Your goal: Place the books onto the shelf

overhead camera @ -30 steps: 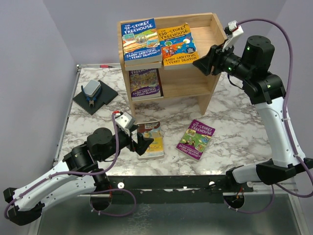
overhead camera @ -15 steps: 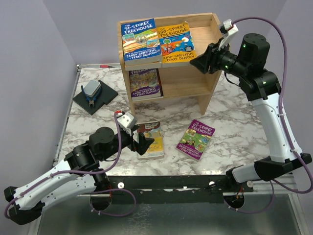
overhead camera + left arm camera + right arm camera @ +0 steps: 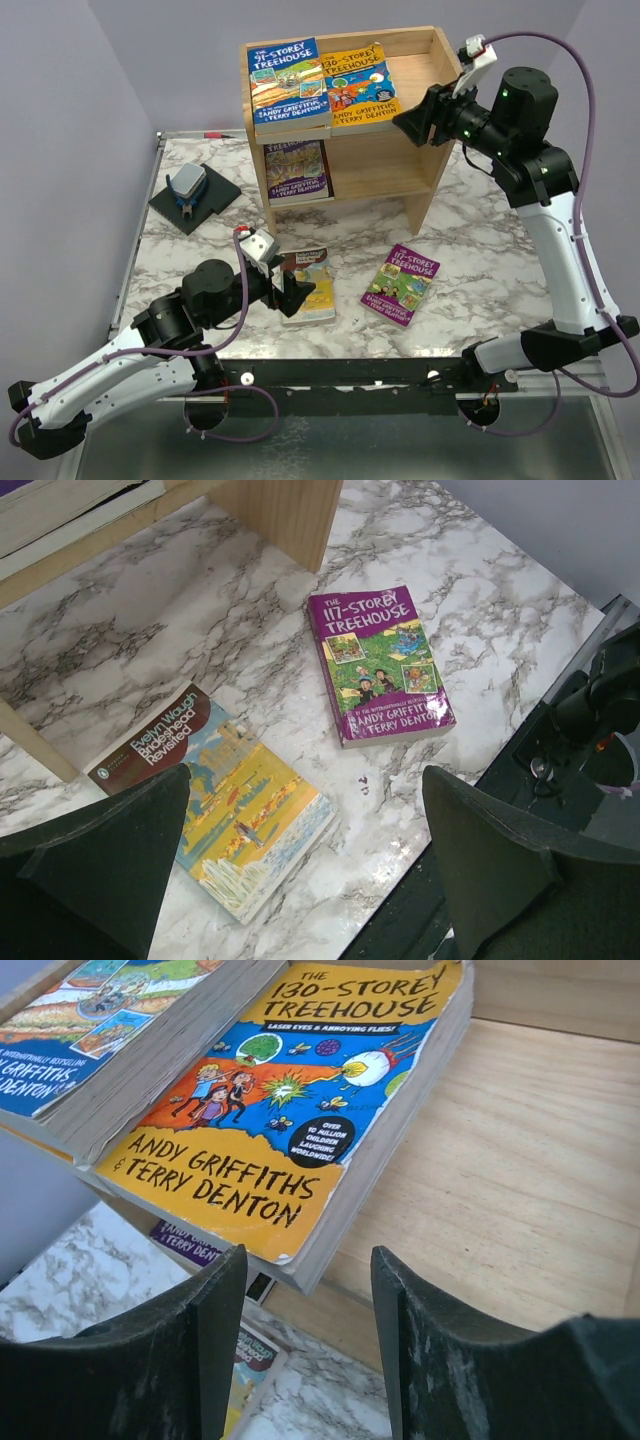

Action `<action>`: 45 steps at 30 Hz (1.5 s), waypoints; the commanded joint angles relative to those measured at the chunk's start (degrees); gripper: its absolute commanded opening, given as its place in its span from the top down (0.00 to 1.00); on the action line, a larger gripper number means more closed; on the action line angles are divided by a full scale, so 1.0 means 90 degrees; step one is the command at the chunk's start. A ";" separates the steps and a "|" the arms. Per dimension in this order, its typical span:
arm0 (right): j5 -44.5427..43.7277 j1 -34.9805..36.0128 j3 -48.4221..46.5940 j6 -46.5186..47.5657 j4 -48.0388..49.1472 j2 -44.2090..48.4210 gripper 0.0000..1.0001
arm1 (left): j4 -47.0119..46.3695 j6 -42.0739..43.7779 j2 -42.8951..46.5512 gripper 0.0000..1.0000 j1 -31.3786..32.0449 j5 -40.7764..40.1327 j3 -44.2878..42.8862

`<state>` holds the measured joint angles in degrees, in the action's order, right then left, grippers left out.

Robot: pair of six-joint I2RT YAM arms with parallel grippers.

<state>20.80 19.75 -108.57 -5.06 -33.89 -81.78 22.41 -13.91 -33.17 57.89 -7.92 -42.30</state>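
Note:
The wooden shelf [image 3: 400,150] stands at the back of the marble table. On its top tier lie a blue book [image 3: 288,85] and an orange book [image 3: 360,88] side by side; another book [image 3: 298,170] rests on the lower tier. A purple book [image 3: 401,283] lies flat on the table. My right gripper [image 3: 405,118] hovers open just off the orange book's [image 3: 300,1090] near right corner, with nothing between its fingers. Well above the table, my left gripper [image 3: 297,293] stands wide open and empty, with the purple book [image 3: 380,665] ahead of it.
A "Brideshead Revisited" paperback [image 3: 230,800] lies under the left gripper. A black pad with a blue-grey tool [image 3: 192,195] sits at the left. The bare right half of the shelf top [image 3: 520,1160] is beside the orange book. The table's front rail [image 3: 350,385] runs in front of the purple book.
The orange book has slid slightly further back onto the shelf top. My right gripper narrowed, then widened again and drew back a little. The left arm has barely moved.

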 commanded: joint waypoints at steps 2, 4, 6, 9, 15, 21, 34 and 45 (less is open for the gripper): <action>-0.0899 -0.0026 -0.0057 -0.0203 0.0199 0.0409 0.42 | -0.0012 0.0071 0.0010 0.01 0.0024 0.0126 0.0061; -0.1009 -0.0026 0.0013 -0.0299 0.0236 0.0512 0.42 | -0.0012 0.0067 0.0018 0.01 0.0023 0.0074 0.0067; -0.0930 -0.0026 0.0156 -0.0385 0.0275 0.0655 0.42 | -0.0016 0.0054 0.0030 0.01 0.0023 0.0043 0.0071; -0.0913 -0.0029 0.0486 -0.0564 0.0135 0.0952 0.41 | -0.0014 0.0034 -0.0009 0.01 0.0023 -0.0015 0.0065; -0.1449 -0.0026 0.1786 -0.1048 -0.0351 0.2041 0.36 | -0.0034 -0.0038 -0.0176 0.01 0.0023 0.0031 0.0055; -0.2449 -0.0028 0.4148 -0.2068 -0.0503 0.3549 0.29 | -0.0195 -0.0280 -0.0759 0.01 0.0024 0.0278 -0.0055; -0.3132 -0.0026 0.7667 -0.4899 -0.0903 0.4705 0.24 | -0.1249 -0.1261 -0.3182 0.01 0.0033 0.0336 -0.0472; -0.3318 -0.0026 0.8750 -0.5781 -0.0479 0.4523 0.22 | -0.2153 -0.1910 -0.5978 0.01 0.0034 0.0209 -0.1267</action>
<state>-6.66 19.75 -32.45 -52.40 -40.07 -40.56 8.01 -28.36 -81.45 57.89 -5.19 -49.89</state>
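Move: The 117-Storey Treehouse book lies some 46 cm below the right hand, about 14 cm back and 4 cm to its right; the 130-Storey book on the shelf top is roughly 8 cm ahead and 9 cm left, at nearly hand height. From the left hand, the 117-Storey book is about 7 cm ahead, 21 cm right and 25 cm down, and the Brideshead book 6 cm ahead, 2 cm left, equally low. Both hands drop to flank the 117-Storey book, right opening wider, down 35 cm and back; left down-right 15 cm. ##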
